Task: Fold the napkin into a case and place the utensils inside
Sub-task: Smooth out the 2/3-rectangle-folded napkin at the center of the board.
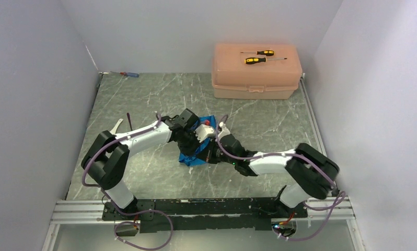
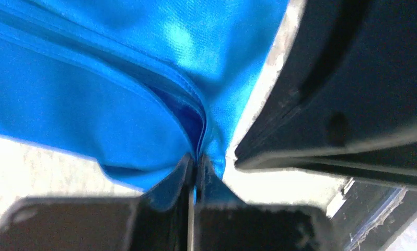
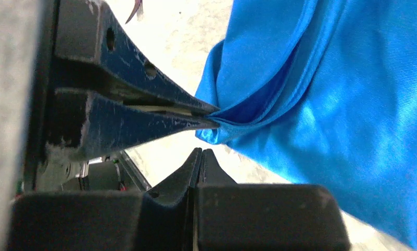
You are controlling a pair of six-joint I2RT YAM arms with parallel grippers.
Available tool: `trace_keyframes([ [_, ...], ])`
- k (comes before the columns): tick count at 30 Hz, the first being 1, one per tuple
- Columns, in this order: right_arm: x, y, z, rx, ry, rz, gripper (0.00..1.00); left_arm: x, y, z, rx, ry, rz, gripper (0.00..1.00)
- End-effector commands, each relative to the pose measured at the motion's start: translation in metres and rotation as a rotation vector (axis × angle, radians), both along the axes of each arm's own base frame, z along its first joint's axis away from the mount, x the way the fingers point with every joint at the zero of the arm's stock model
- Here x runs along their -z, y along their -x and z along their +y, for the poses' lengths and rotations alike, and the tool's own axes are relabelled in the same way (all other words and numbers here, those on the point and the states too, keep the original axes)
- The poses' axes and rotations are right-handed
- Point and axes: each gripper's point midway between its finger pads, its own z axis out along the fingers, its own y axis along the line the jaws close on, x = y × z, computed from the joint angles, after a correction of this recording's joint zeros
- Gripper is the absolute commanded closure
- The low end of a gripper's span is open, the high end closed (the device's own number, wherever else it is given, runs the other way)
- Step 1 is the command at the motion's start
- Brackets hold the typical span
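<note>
The bright blue napkin (image 1: 189, 158) lies folded in the middle of the table, mostly covered by both grippers. In the left wrist view my left gripper (image 2: 197, 158) is shut on a folded edge of the napkin (image 2: 107, 78). The right wrist view shows those same fingers (image 3: 143, 123) pinching the napkin (image 3: 342, 104) at its corner. My right gripper (image 3: 201, 152) is shut on nothing, just beside the cloth and below the left fingers. The dark purple fork (image 1: 129, 121) and white spoon (image 1: 116, 127) lie on the table left of the arms. An open pocket shows between the napkin's folded edges.
A peach plastic box (image 1: 257, 78) stands at the back right, with two yellow-and-black screwdrivers (image 1: 258, 56) on its lid. A small blue-and-red screwdriver (image 1: 129, 74) lies at the back left corner. Walls close in on three sides.
</note>
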Motion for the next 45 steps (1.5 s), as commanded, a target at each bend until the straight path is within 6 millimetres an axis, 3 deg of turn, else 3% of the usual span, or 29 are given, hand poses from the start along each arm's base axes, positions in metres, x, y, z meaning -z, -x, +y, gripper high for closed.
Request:
trace_keyframes([
  [1, -0.024, -0.016, -0.030, 0.072, 0.033, -0.076, 1.00, 0.007, 0.009, -0.005, 0.055, -0.004, 0.012, 0.96],
  [6, -0.013, -0.037, -0.056, 0.104, 0.081, -0.046, 1.00, 0.005, 0.015, -0.015, 0.083, 0.002, 0.014, 0.96],
  [13, 0.021, -0.045, -0.085, 0.128, 0.173, 0.008, 1.00, 0.008, 0.021, -0.012, 0.136, -0.026, 0.005, 0.97],
  [19, 0.042, -0.038, -0.077, 0.066, 0.168, 0.067, 1.00, 0.023, 0.026, -0.014, 0.191, -0.073, 0.005, 0.92],
  [21, 0.040, -0.037, -0.075, 0.058, 0.156, 0.071, 1.00, 0.029, 0.025, -0.011, 0.189, -0.095, 0.009, 0.89],
  [25, 0.014, -0.049, -0.082, 0.064, 0.172, 0.002, 1.00, 0.029, 0.027, -0.010, 0.178, -0.092, 0.011, 0.64],
  [30, -0.008, -0.060, -0.080, 0.039, 0.172, -0.045, 1.00, 0.007, 0.025, -0.015, 0.176, -0.059, -0.014, 0.37],
  [35, -0.006, -0.052, -0.088, 0.036, 0.199, -0.020, 1.00, -0.016, 0.024, -0.019, 0.187, -0.032, -0.029, 0.32],
  [40, 0.010, -0.035, -0.102, 0.044, 0.240, 0.023, 1.00, -0.028, 0.020, -0.018, 0.176, -0.029, -0.057, 0.21],
  [45, 0.017, -0.017, -0.090, 0.007, 0.254, 0.019, 1.00, -0.043, 0.014, -0.014, 0.147, -0.016, -0.056, 0.15],
])
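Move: The left fingers already pinch the napkin's near-left corner fold, some 3 cm above the table; the place to lay it is about 3 cm back, 1 cm right and 3 cm down. The napkin's near-right corner is about 11 cm right of this hand and 2 cm back. From the closed right fingertips that corner lies roughly 9 cm right, 1 cm back and 5 cm down, while the pinched corner fold is about 3 cm left, 1 cm ahead and 2 cm lower. The left hand draws the pinched corner fold back about 3 cm while turning some 10 degrees clockwise, lowers it to the table, then opens wide and rises over 4 cm clear of it. Meanwhile the right hand, fingers kept shut, sweeps some 9 cm right and a few forward, away from the left fingers to the napkin's right side, dips there to near table height, lifts about 5 cm and starts down again with a slight pull back. ##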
